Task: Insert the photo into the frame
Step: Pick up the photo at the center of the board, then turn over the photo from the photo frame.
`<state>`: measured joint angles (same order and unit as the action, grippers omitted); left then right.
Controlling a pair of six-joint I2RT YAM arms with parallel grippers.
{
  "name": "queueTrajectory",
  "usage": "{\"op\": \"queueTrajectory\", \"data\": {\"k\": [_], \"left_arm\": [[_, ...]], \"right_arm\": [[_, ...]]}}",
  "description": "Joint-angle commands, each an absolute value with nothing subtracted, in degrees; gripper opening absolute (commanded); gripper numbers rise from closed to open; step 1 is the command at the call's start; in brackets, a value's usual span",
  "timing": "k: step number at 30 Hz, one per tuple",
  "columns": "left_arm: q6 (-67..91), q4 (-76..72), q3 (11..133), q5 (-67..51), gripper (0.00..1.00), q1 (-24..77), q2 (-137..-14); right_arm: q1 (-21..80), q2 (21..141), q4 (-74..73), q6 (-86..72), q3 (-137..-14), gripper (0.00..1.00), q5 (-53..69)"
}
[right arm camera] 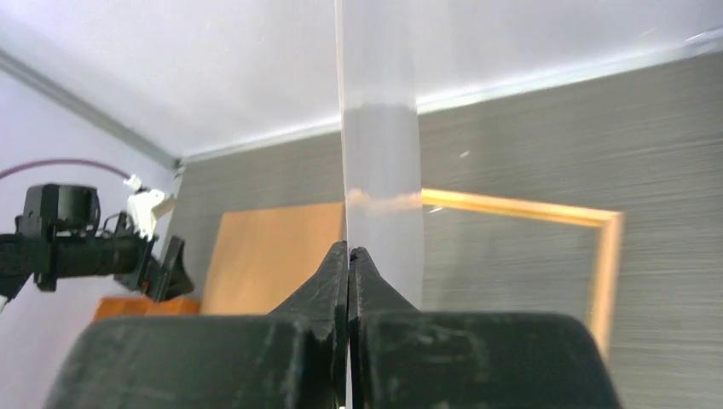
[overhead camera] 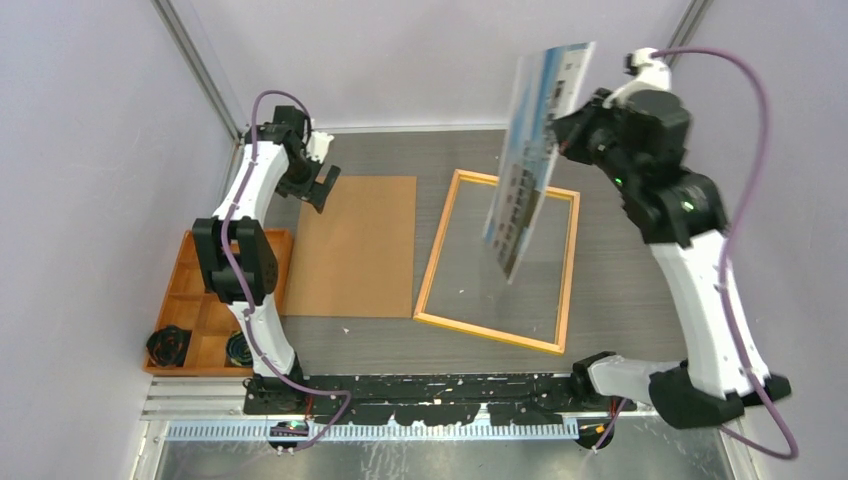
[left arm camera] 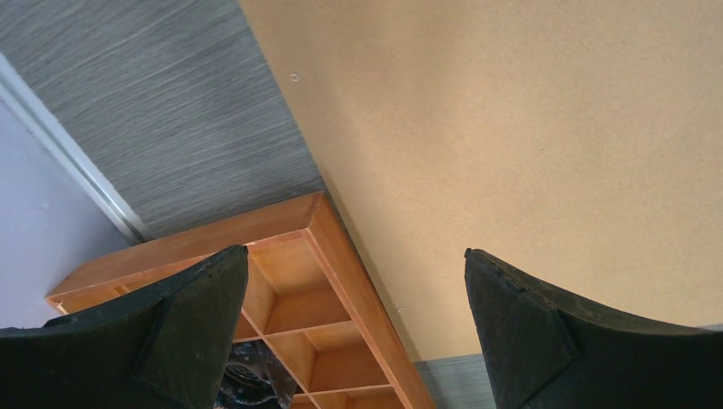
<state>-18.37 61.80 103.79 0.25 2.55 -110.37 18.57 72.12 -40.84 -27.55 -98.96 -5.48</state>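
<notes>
My right gripper (overhead camera: pixel 556 132) is shut on the photo (overhead camera: pixel 530 160), a print of a white building and blue sky, held nearly upright in the air above the frame (overhead camera: pixel 497 331). In the right wrist view the gripper (right arm camera: pixel 349 252) pinches the photo's edge, and its white back (right arm camera: pixel 379 170) rises straight up. The frame (right arm camera: pixel 522 209) lies flat on the table with its light wood edges up, clear pane inside. The brown backing board (overhead camera: pixel 355 245) lies flat to its left. My left gripper (overhead camera: pixel 322 190) hangs open and empty over the board's far left corner (left arm camera: pixel 511 128).
An orange compartment tray (overhead camera: pixel 185 245) stands at the left table edge, holding dark coiled items (overhead camera: pixel 167 345); it also shows in the left wrist view (left arm camera: pixel 341 281). Metal posts and purple walls close the back and sides.
</notes>
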Motion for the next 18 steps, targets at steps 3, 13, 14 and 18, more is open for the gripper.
{"op": "queueTrajectory", "data": {"k": [3,13,14,18], "left_arm": [[-17.17,61.97,102.68,-0.44,1.0,5.88,-107.84],[-16.66,61.96,101.82,1.79,1.0,7.64,-107.32],[-16.63,61.84,101.68,1.94,1.0,7.69,-107.25],[-16.66,61.57,101.34,2.44,1.0,7.73,-107.06]], "right_arm": [[19.1,70.06,-61.93,-15.64,-107.47,0.01,-24.2],[27.42,82.67,-72.64,-17.29,-105.37,0.01,-34.42],[28.93,84.73,-73.56,-17.12,-105.93,0.01,-35.4],[34.29,93.0,-75.87,-17.19,-108.36,0.01,-37.45]]}}
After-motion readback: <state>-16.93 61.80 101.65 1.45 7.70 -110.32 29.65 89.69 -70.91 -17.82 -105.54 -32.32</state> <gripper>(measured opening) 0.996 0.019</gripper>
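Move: The right gripper still pinches the photo by its edge, high in the air. The middle of the frame lies about 42 cm below it, some 7 cm to its left and level with it fore and aft. The bare tan board lies about 40 cm to its left and 2 cm farther out, equally low. From the left gripper, the frame's middle is roughly 43 cm to the right, 8 cm nearer the base and 14 cm lower. Keep the right gripper shut on the photo's edge and swing it briefly right, back and slightly up, about 7 cm to the right. Then bring it down some 18 cm towards the frame, easing left and forward, rolling its left side down about 40 degrees and tipping the fingers 30 degrees downward. Shift the open left gripper about 3 cm right above the board. ##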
